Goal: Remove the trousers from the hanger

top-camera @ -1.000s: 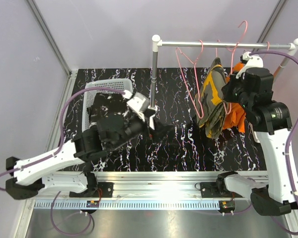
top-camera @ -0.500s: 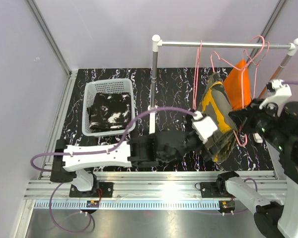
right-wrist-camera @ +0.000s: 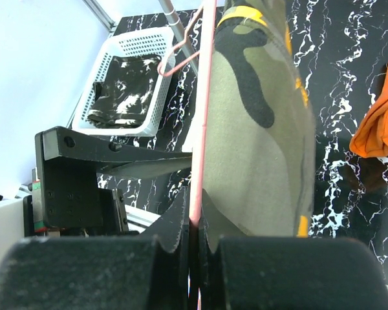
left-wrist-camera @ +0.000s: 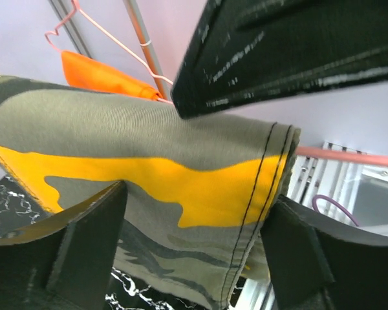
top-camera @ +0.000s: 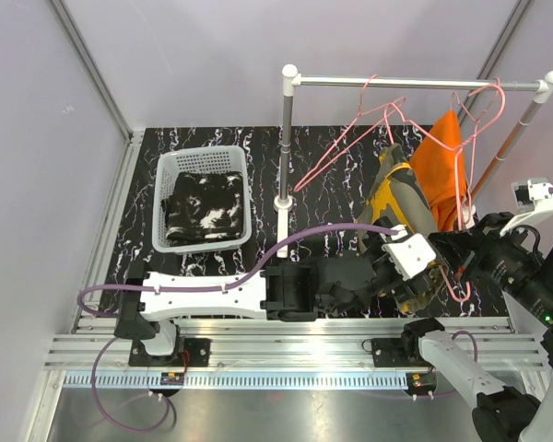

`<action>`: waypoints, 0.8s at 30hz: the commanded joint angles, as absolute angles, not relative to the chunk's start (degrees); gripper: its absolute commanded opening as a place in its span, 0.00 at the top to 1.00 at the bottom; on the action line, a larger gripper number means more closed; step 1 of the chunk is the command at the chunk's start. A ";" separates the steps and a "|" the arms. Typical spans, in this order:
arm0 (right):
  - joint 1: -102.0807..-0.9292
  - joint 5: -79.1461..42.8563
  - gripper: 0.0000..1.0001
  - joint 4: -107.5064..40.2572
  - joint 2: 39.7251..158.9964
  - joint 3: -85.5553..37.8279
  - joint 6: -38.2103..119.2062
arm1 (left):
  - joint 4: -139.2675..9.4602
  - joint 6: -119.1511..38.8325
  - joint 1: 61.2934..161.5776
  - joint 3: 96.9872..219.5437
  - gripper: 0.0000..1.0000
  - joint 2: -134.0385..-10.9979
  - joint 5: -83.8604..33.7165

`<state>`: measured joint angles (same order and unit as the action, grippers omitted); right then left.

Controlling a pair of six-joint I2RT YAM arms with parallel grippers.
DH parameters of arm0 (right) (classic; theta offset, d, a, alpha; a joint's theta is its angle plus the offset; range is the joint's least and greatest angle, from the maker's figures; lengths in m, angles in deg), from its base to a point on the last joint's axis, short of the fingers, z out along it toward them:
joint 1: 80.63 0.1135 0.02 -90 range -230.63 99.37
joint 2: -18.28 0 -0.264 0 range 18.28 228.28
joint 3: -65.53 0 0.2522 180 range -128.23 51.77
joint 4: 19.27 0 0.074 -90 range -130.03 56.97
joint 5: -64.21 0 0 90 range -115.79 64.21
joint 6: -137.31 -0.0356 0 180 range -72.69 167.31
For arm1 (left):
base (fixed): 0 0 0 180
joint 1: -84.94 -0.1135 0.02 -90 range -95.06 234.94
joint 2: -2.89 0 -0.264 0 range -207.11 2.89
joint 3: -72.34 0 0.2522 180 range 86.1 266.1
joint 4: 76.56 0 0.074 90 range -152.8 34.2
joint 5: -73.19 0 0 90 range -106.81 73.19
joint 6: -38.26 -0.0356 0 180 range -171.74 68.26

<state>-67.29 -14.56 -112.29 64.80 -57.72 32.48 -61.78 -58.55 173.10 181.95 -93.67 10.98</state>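
The camouflage trousers (top-camera: 398,195) hang on a pink hanger (top-camera: 464,189) under the rack rod (top-camera: 415,82). Their lower end reaches down between the two arms. My left gripper (top-camera: 422,274) is at that lower end. In the left wrist view its jaws stand wide apart with the camouflage cloth (left-wrist-camera: 181,129) between the fingers (left-wrist-camera: 84,252). My right gripper (right-wrist-camera: 195,213) is shut on the hanger's wire (right-wrist-camera: 204,97), beside the camouflage trousers (right-wrist-camera: 258,148). The orange trousers (top-camera: 442,152) hang behind. The black trousers (top-camera: 203,207) lie in the basket.
A white basket (top-camera: 203,155) stands at the left back of the marbled table (top-camera: 332,166). The rack's upright post (top-camera: 286,138) rises mid-table. An empty pink hanger (top-camera: 346,143) swings from the rod. My left arm stretches across the table's front.
My left arm swung from near the rack's upright post across to the camouflage trousers, and its jaws have narrowed a little. My right arm pulled the hanger toward the table's near edge.
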 commanded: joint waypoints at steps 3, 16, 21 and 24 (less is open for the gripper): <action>-67.54 -11.02 1.00 -103.08 63.54 -58.97 32.28 | -66.05 -60.70 173.00 186.64 0.29 -94.32 15.71; -67.54 -6.20 1.00 -101.50 63.55 -57.56 31.85 | -68.51 -62.37 173.79 187.08 0.44 -94.84 20.37; -67.54 -6.35 1.00 -101.93 63.28 -58.09 32.02 | -69.12 -62.98 174.49 188.67 0.97 -96.25 22.91; -67.45 -7.85 1.00 -102.11 62.84 -56.52 32.20 | -74.03 -66.13 175.72 186.31 1.00 -94.85 27.55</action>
<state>-67.31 -10.21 -111.68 64.28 -55.97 31.87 -63.73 -63.53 174.93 185.67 -96.40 20.84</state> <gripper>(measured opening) 0.052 0.056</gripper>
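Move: The left hand's open fingers already straddle the stitched near edge of the camo trousers; their middle lies about 7 cm ahead, 3 cm left and 8 cm lower. The pink hanger they hang on has its middle roughly 7 cm ahead and 4 cm right, near hand height; the orange trousers hang some 17 cm ahead, 3 cm right and 5 cm lower. From the right hand, already pinching that hanger, the camo trousers' middle is about 10 cm ahead, 5 cm left and 13 cm below. The left fingers pinch the stitched edge of the camo trousers, staying wide at first and then snapping almost fully shut on the cloth just under the right fingertips. Meanwhile the left hand eases only about 1 cm up and forward and turns some 10 degrees counter-clockwise. The right hand keeps its grip on the hanger, drifting about 1 cm left. ##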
